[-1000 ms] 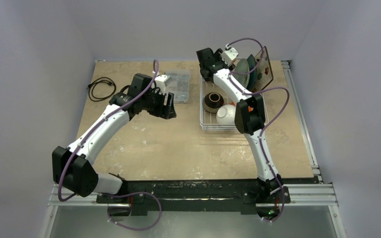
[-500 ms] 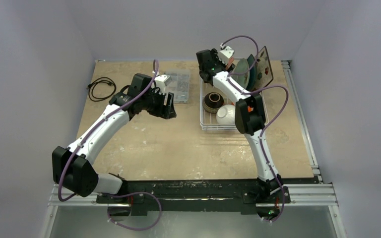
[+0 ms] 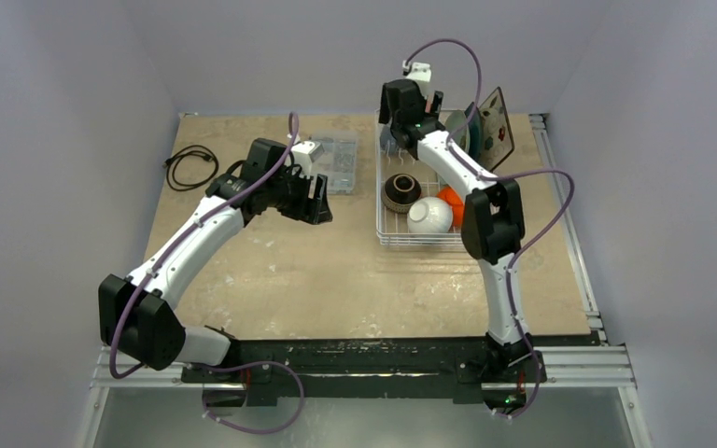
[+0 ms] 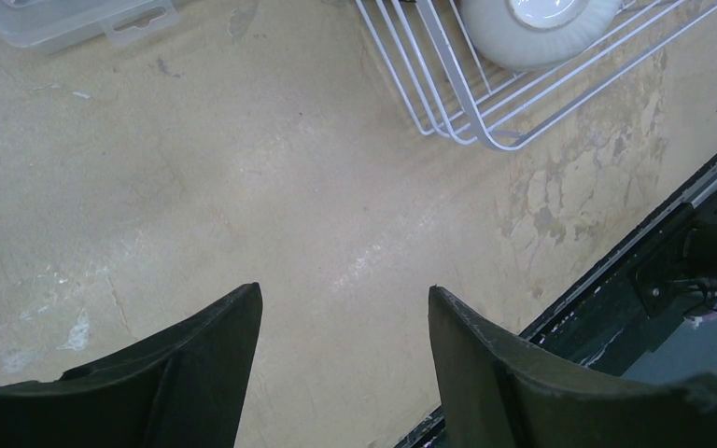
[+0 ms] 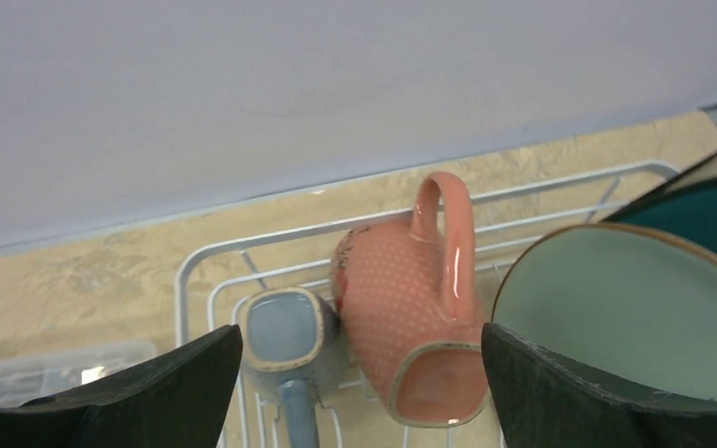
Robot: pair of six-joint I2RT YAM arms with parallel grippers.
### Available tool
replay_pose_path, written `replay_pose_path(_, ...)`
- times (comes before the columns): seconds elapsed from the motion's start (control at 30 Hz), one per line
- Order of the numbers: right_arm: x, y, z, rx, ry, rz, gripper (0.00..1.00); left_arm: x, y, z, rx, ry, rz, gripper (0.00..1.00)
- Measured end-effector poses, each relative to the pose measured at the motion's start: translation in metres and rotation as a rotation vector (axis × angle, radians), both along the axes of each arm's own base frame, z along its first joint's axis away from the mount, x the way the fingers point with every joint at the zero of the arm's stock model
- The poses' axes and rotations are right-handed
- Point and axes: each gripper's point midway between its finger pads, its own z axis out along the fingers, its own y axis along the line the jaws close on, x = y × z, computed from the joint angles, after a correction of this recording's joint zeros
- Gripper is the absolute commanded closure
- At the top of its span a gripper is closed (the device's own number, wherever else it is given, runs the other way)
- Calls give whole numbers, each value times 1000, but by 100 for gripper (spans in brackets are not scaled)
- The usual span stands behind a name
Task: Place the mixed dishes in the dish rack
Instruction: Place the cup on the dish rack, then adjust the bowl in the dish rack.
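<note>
The white wire dish rack (image 3: 380, 224) holds a brown bowl (image 3: 400, 192), a white bowl (image 3: 428, 215) and an orange bowl (image 3: 450, 199). Upright at its back right stand the cream floral plate (image 3: 497, 126), a dark teal plate (image 5: 709, 219) and a pale green plate (image 5: 625, 308). In the back left corner, a salmon-pink mug (image 5: 411, 308) lies on its side beside a grey-blue mug (image 5: 285, 331). My right gripper (image 5: 362, 328) hovers open above both mugs, touching neither. My left gripper (image 4: 345, 294) hangs open and empty over bare table left of the rack (image 4: 457, 103).
A clear plastic compartment box (image 3: 334, 159) sits left of the rack's back corner. A coiled black cable (image 3: 189, 163) lies at the table's far left. The back wall stands close behind the rack, and a metal rail runs along the table's right edge.
My right gripper opened wider and lifted back off the mugs. Its forearm swung right, uncovering the orange bowl. The left arm has not moved.
</note>
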Motion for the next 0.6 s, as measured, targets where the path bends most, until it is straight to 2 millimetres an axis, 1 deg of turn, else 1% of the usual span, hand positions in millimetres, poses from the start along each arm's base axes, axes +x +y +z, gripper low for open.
replay_pose_path(0.1,-5,8,19,-33,0,104,1,0,-1,-1,-1,5,-2,35)
replay_pose_path(0.2,-22,11,34,-48,14,190,1,0,-1,-2,-1,9,-2,35)
replay_pose_path(0.27,-40,10,41,-53,30,239,1,0,-1,-3,-2,13,0,35)
replay_pose_path(0.33,-60,7,48,-50,47,276,1,0,-1,-3,-2,14,1,35)
replay_pose_path(0.4,-88,0,51,-41,67,312,1,0,-2,-3,-4,16,-1,35)
replay_pose_path(0.43,-109,-5,54,-32,75,337,1,-1,-2,-3,-6,17,-3,35)
replay_pose_path(0.53,-159,-22,66,-13,75,368,1,-2,-4,-2,-17,24,-5,35)
replay_pose_path(0.6,-182,-35,76,13,44,358,4,-3,-5,-1,-27,29,-9,35)
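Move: The right hand, open and empty, has the pink cup just below it in the rack's back row: about 8 cm down, 2 cm ahead and 3 cm to its right. The blue cup stands about 7 cm left of the pink cup and 4 cm nearer; the green plate is some 11 cm right of the hand and 6 cm back. The black bowl is about 17 cm back and 3 cm left. From the left hand, the pink cup lies roughly 32 cm ahead and 23 cm right. With the pink cup already released, the right hand lifts clear and swings left by barely 1 cm, then draws quickly back towards the robot over the rack, away from both cups, ending about 18 cm back and 8 cm higher, with a slight drift to the right late on. The wrist turns some 20 degrees counter-clockwise on the way while the fingers stay wide open, gripping nothing. ##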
